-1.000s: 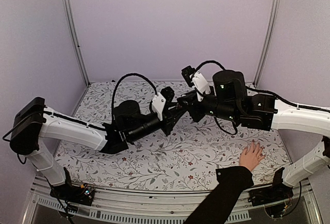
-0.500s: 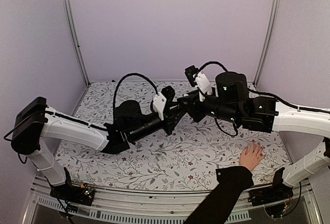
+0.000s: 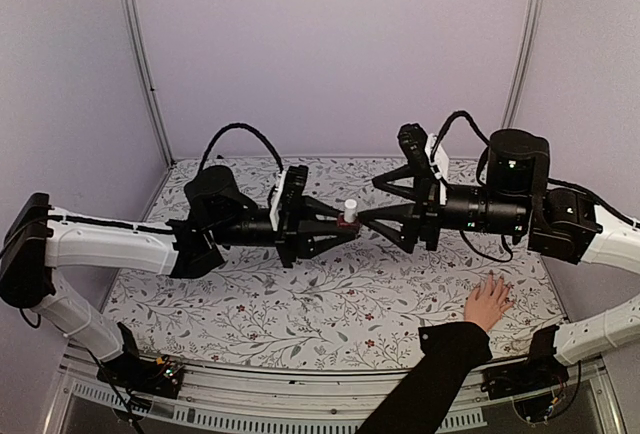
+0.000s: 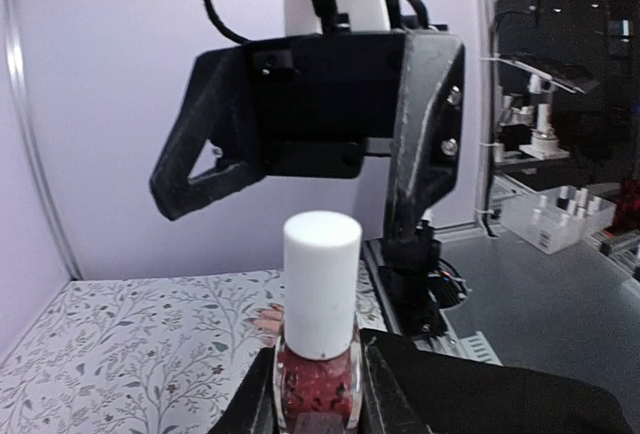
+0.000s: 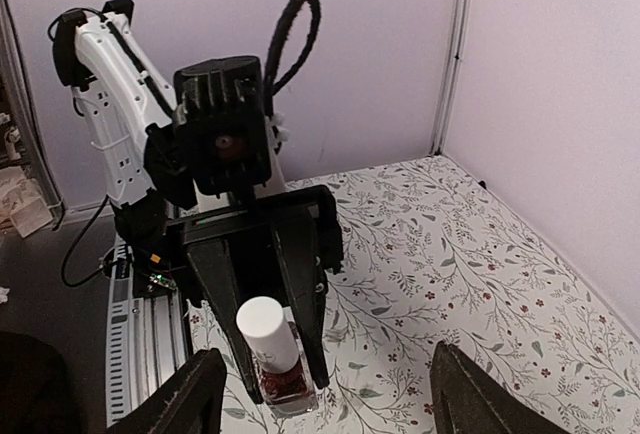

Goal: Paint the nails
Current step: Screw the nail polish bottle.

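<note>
A small dark-red bottle (image 3: 348,216) with a white cap (image 4: 321,279) stands upright above the table, and my left gripper (image 3: 338,226) is shut on its glass body. The left wrist view shows that gripper (image 4: 320,399) clamping the bottle (image 4: 318,384) from both sides. My right gripper (image 3: 372,202) faces it from the right, open, its fingers spread apart and clear of the cap. A light-skinned hand (image 3: 488,301) in a black sleeve lies flat at the front right with spread fingers. Its nails (image 3: 492,280) are too small to make out.
The table (image 3: 330,304) has a floral cloth and is enclosed by lilac walls with metal posts (image 3: 520,54). The black sleeve (image 3: 430,384) crosses the front edge at the right. In the right wrist view, the left arm's base and cable (image 5: 120,104) stand behind the bottle (image 5: 280,369).
The right gripper has opened wide and drawn back to the right. The left arm has risen a little with the bottle, and the white cap now shows between the two grippers.
</note>
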{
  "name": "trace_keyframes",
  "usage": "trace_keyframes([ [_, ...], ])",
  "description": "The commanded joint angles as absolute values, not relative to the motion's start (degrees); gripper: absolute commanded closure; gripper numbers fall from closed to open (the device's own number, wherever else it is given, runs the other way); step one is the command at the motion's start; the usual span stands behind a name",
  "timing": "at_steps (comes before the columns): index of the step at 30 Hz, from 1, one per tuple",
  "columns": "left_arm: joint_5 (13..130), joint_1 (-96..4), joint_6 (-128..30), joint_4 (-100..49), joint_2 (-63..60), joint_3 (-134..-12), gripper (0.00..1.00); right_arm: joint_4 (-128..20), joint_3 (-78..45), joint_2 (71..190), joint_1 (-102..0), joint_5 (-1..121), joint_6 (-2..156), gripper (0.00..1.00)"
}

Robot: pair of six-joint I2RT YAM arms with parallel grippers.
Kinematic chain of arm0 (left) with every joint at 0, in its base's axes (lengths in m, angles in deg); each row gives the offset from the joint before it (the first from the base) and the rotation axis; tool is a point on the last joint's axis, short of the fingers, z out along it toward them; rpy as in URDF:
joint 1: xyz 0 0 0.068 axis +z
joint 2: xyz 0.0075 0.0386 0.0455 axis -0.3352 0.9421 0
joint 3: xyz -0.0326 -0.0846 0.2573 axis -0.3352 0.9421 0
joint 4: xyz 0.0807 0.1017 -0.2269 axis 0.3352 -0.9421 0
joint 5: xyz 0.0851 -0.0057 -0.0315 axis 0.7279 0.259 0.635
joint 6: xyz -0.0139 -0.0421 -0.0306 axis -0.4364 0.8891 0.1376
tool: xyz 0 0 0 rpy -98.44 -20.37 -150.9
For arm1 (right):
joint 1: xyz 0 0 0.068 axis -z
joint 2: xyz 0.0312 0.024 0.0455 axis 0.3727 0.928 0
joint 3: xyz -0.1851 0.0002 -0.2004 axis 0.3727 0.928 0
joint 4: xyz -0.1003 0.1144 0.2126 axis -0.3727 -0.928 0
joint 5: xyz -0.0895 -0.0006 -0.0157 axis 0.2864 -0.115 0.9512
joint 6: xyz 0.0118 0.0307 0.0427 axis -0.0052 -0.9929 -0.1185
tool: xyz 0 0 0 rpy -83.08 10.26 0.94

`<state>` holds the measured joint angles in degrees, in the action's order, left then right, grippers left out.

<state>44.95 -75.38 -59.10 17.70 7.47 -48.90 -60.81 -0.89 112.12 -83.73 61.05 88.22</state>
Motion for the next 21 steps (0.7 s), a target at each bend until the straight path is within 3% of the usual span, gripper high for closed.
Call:
trace_keyframes([
  [1,29.12,-74.65,-58.52,12.88,8.95,-52.06,1.0,-66.54,-3.39,111.84,-83.49,49.1,93.0,0.28],
  [9,18.53,-74.62,-53.77,16.38,12.79,-54.7,1.0,-71.95,-8.08,115.21,-83.49,36.79,96.58,0.4],
  [14,17.44,-74.66,-52.26,17.79,13.97,-55.46,1.0,-74.3,-10.47,119.24,-83.5,32.24,97.94,0.53],
  [21,20.08,-74.62,-53.25,17.7,13.03,-54.6,1.0,-73.23,-10.51,120.45,-83.5,32.46,97.08,0.98],
])
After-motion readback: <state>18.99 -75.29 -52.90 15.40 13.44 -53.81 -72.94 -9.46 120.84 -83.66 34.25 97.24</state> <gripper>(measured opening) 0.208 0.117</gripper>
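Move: The left fingers already hold the nail polish bottle by its red body, about level with the hand point, its white cap sticking up some 3 cm above that point. From the open right hand the cap lies about 4 cm to the left and 1 cm back, at roughly the same height; the red bottle body lies equally far left and back, about 3 cm below the right hand. Both hands swing back towards the bases together, each some 6 cm: the left keeps its grip on the bottle and turns about 25 degrees clockwise, sinking about 2 cm, while the right turns nearly 30 degrees counter-clockwise. As it travels, the right hand also works some 3 cm left towards the bottle and sinks a little near the end, its wide-open fingers closing mostly late on to pinch the white cap from both sides for a fresh grip. ##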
